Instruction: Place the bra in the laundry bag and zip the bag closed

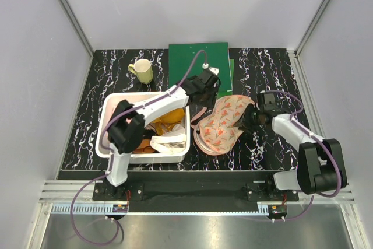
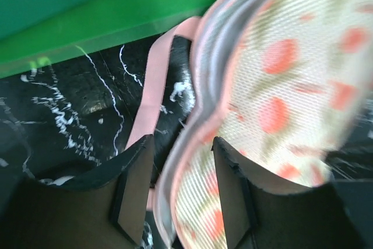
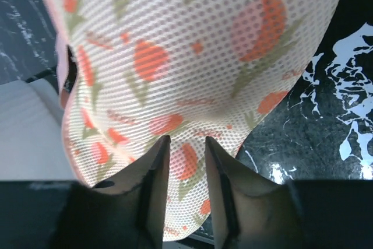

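Note:
The laundry bag (image 1: 224,125) is a round cream mesh pouch with red-and-green motifs, lying flat on the black marbled table just right of the bin. My left gripper (image 1: 210,94) is at the bag's upper left rim. In the left wrist view it (image 2: 183,144) stands open, the pink zipper edge (image 2: 201,115) lying loose between the fingers and the pink loop (image 2: 154,91) beside them. My right gripper (image 1: 247,119) is at the bag's right side. Its jaws (image 3: 186,150) are open by a narrow gap over the mesh (image 3: 192,39). The bra shows in the bin in the top view.
A white plastic bin (image 1: 108,122) with an orange garment (image 1: 169,118) and pale cloth sits left of the bag, under the left arm. A yellow-green mug (image 1: 141,70) and green boards (image 1: 198,62) stand at the back. Grey walls close three sides.

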`<state>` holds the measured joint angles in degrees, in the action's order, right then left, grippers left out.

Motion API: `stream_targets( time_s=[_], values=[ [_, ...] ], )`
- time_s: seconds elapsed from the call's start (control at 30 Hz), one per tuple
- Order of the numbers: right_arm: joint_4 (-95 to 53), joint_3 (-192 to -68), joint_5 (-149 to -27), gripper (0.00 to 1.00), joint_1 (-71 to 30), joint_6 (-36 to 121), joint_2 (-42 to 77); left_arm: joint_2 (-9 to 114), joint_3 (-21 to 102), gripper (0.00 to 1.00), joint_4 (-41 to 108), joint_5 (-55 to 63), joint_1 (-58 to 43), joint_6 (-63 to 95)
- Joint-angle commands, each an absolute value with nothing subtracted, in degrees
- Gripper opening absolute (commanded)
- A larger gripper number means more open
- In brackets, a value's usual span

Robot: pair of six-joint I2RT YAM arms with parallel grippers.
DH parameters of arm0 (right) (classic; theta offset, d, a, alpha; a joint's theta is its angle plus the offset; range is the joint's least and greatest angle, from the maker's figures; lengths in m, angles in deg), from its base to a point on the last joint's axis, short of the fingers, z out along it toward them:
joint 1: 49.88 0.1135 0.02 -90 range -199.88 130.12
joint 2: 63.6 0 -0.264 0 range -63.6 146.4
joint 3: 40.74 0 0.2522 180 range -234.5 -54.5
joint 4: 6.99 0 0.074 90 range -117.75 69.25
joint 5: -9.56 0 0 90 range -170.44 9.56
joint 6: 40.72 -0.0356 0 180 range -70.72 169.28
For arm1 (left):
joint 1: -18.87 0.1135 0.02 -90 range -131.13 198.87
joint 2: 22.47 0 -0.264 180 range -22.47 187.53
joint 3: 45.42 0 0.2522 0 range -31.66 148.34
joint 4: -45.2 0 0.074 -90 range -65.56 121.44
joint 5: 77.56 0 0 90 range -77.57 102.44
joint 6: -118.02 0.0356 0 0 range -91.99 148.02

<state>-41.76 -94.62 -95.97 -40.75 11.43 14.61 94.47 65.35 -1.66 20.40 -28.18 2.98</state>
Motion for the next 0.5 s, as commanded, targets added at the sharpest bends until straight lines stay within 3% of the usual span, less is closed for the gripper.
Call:
stream_targets(
  time_s=[0.0, 0.07, 0.13, 0.23, 0.47],
  values=[
    [-45.97, -97.48, -95.73, 0.43, -40.39, 13.86, 11.02, 87.75, 62.31, 0.5, 2.7, 16.14, -29.65, 2.97],
    [-46.59, -97.31, -96.96, 0.49, -40.65, 13.77, 9.8, 87.13, 60.2, 0.59, 6.56, 12.81, -30.26, 2.79],
    [-46.76, -96.43, -98.02, 0.63, -41.26, 13.77, 8.82, 87.91, 57.73, 0.7, 10.24, 7.8, -30.09, 4.18],
    [-46.42, -93.53, -101.44, 0.78, -44.32, 13.77, 6.63, 90.63, 57.29, 0.75, 12.28, 0.67, -30.09, 8.48],
    [-38.69, -84.75, -112.59, 0.91, -47.77, 12.46, 4.51, 95.47, 56.93, 0.78, 11.06, 5.72, -30.09, 16.15]
  ],
)
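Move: The laundry bag's middle lies about 6 cm back and 4 cm right of the left hand, some 8 cm below. The pink strap is about 4 cm back and 4 cm left of that hand, 9 cm below. The green boards are centred some 15 cm ahead and 4 cm to its left, 8 cm lower. From the right hand the laundry bag is about 8 cm left, 1 cm back and 4 cm below. Opening further, the left hand hops up, then back-right 6 cm and down over the bag; the right backs off. ##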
